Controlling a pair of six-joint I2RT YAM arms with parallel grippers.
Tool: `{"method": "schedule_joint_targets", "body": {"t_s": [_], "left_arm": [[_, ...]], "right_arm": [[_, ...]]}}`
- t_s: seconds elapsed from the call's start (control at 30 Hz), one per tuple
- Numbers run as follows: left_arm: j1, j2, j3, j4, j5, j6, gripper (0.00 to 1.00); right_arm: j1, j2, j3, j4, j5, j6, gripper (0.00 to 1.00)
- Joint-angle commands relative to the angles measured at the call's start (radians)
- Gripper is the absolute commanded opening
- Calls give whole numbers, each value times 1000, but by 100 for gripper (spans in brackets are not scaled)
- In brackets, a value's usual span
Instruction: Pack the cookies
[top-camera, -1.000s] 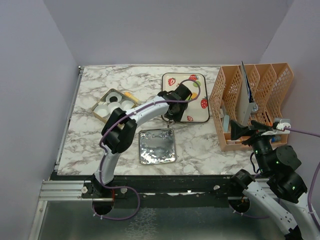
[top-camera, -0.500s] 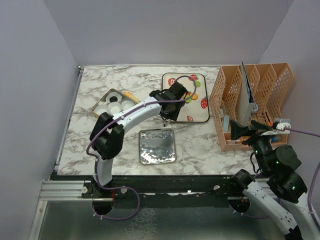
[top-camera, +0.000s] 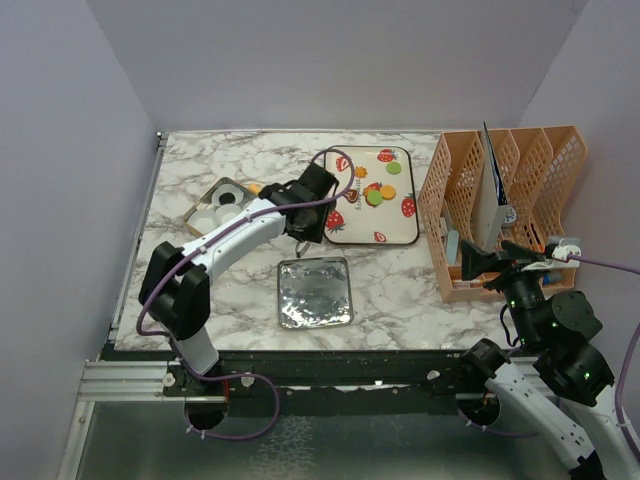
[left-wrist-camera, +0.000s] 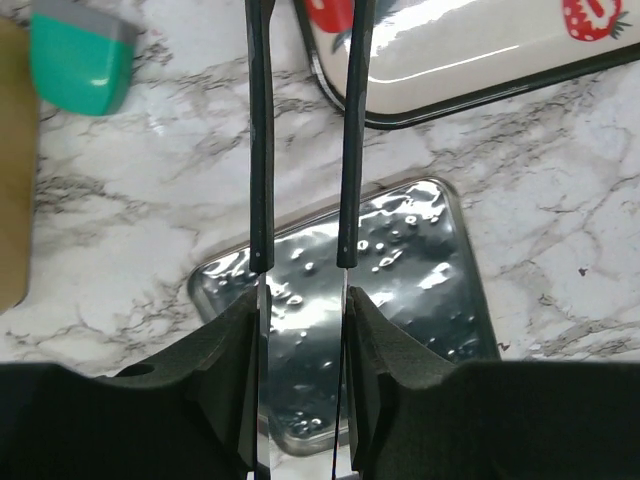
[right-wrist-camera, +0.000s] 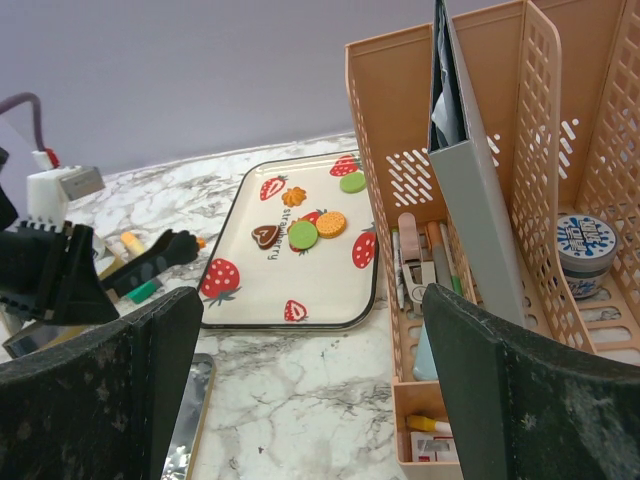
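Several cookies lie on the white strawberry tray (top-camera: 398, 232): an orange one (top-camera: 361, 172), a green one (top-camera: 392, 168), a brown heart (right-wrist-camera: 265, 236), plus a green (right-wrist-camera: 303, 235) and an orange (right-wrist-camera: 331, 224) touching. One black cookie (top-camera: 227, 199) sits in a paper cup of the box (top-camera: 200, 222). My left gripper (top-camera: 312, 200) (left-wrist-camera: 300, 300) is shut on black-tipped tongs (left-wrist-camera: 259, 150) (right-wrist-camera: 160, 258), left of the tray. A small orange bit shows at their tips; I cannot tell if it is held. My right gripper (top-camera: 480, 262) (right-wrist-camera: 312, 330) is open, near the rack.
A shiny metal lid (top-camera: 314, 291) (left-wrist-camera: 420, 260) lies at the front middle, below the tongs. A teal-and-grey block (left-wrist-camera: 80, 55) sits left of them. The orange desk rack (top-camera: 500, 205) (right-wrist-camera: 480, 200) with a folder and tools stands at the right.
The left arm has swung left, carrying the tongs from over the tray to its left edge. The cookies on the tray now show. The right arm has not moved.
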Motion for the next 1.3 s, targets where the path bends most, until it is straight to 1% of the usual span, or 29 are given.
{"method": "schedule_joint_targets", "body": {"t_s": [0.0,0.23,0.4,0.5,0.67,0.77,1.27], "left_arm": [[75,-120,-50,-12,-29,-6,17],[227,-226,-124,-40,-1,56,17],[320,-258,-139,-73,5,115,18],[378,-274,-149,-88,34,152,18],[463,-281,-177,-93,78,167,18],[483,-268,-189,-91,112,165,18],[485,-170,-193,-58,105,157,20]], "right_arm": [[0,-8,-8,-2,3,-11,100],[0,-2,-9,-2,3,-11,100],[0,0,-8,-2,0,-11,100],[0,0,-8,-1,0,-11,100],[0,2,-8,-1,-2,-11,100],[0,5,-8,-2,-2,-13,100],[0,4,-9,-1,0,-14,100]]}}
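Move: The right-hand cup of the cookie box, where the left hand is taking the tongs with the orange cookie, lies about 14 cm to its left, 10 cm ahead and 12 cm below. The cup with the dark cookie is some 7 cm farther left and 5 cm farther out than that cup; the green cutter stands roughly 6 cm left and 8 cm ahead of the hand, the foil sheet 13 cm back and 3 cm right. From the idle right hand the aimed cup is about 50 cm left, 18 cm ahead and 30 cm down. Keeping its grip on the metal end of the tongs, with the orange cookie between their black tips, the left hand swings about 18 cm to the left, away from the strawberry tray and over towards the right-hand cup of the box, while the wrist turns some 20 degrees counter-clockwise to bring the tips round. The path arches up about 3 cm on the way; once beside the box the sideways travel stops and the hand sinks 3 to 4 cm from the top of the arch, tipping the tongs slightly further down. ##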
